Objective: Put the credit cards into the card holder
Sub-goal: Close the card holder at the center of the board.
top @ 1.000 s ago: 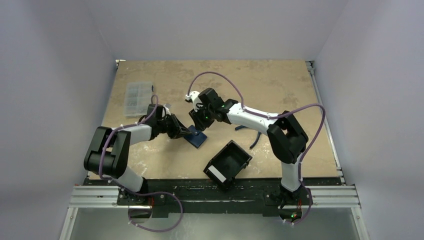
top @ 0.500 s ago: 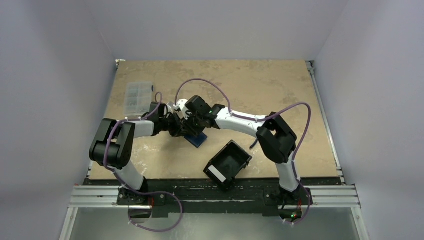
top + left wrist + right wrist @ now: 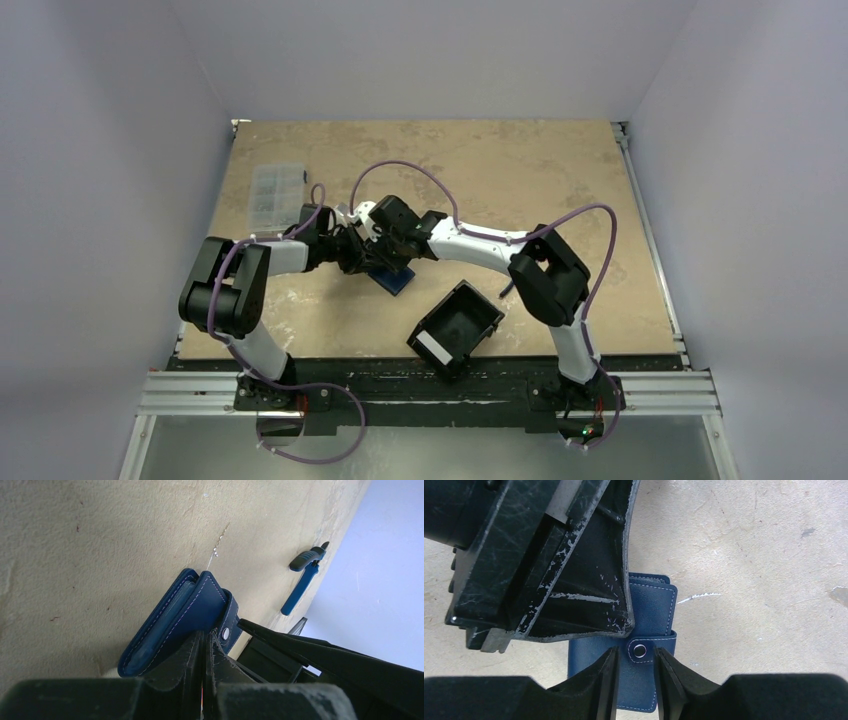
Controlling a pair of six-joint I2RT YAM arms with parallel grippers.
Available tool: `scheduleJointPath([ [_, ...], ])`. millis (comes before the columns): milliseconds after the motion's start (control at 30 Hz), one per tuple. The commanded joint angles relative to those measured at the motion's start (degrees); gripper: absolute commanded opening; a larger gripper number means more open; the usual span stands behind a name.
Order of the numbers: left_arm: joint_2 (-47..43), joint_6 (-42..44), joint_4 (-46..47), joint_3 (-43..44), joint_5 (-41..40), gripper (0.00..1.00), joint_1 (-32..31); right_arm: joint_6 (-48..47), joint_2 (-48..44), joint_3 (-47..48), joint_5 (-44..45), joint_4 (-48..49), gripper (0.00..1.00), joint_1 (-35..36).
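The card holder (image 3: 655,605), a dark navy-blue folded wallet with a pale snap button, lies on the tan table (image 3: 520,180). My left gripper (image 3: 205,636) is nearly shut, its fingers pinching the holder's edge beside the snap. My right gripper (image 3: 636,651) is open above the holder, and its fingers stand one on each side of the snap tab without touching it. In the top view both grippers meet over the holder (image 3: 397,282), the left gripper (image 3: 362,262) beside the right gripper (image 3: 388,262). No credit cards show in any view.
A black box-shaped tray (image 3: 455,327) with a white label sits near the front edge, right of the holder. A clear compartment box (image 3: 275,195) lies at the far left. A blue-handled tool (image 3: 302,577) lies beyond the holder.
My right arm has moved slightly and lowered its gripper over the card holder next to the left gripper. The left arm shifted slightly. Over the last half second almost nothing moved.
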Motion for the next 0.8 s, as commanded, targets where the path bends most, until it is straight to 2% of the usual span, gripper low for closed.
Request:
scheduleJointPath([
  [0, 0.5, 2.4, -0.4, 0.3, -2.1, 0.02, 0.2, -0.7, 0.1, 1.2, 1.9, 0.9, 0.37, -0.1],
  [267, 0.9, 2.5, -0.1, 0.3, -1.7, 0.02, 0.3, -0.9, 0.7, 1.3, 0.4, 0.9, 0.39, -0.1],
  [433, 1.1, 2.5, -0.1, 0.4, -1.6, 0.02, 0.3, -0.5, 1.1, 1.7, -0.8, 1.7, 0.35, -0.1],
  [500, 1.1, 2.5, -0.1, 0.5, -1.6, 0.02, 0.3, 0.4, 0.9, 1.7, -0.9, 1.8, 0.29, -0.1],
  [700, 1.1, 2.6, -0.2, 0.3, -1.7, 0.02, 0.3, 1.5, 0.4, 1.1, -0.7, 1.8, 0.01, -0.3],
  [767, 1.2, 2.6, -0.1, 0.2, -1.8, 0.02, 0.3, 2.0, -0.2, 0.8, -0.6, 2.0, 0.0, -0.5],
])
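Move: The card holder's snap tab lies right under my right hand point, about 2 cm down between the open fingertips; the holder's middle is some 1 cm back and 1 cm left of the snap. From the right hand, the black tray is about 11 cm back and 12 cm right, and the blue pliers some 21 cm right, about level. From my left hand, the tab is roughly 1 cm right and 1 cm below. I lower my right hand about 1 cm straight down over the snap tab, then shut its half-open fingers completely, bringing the tips together on the tab's free end while the hand eases back up a touch. My left hand stays put, its shut fingertips still resting on the holder's cover beside the snap to steady it. ##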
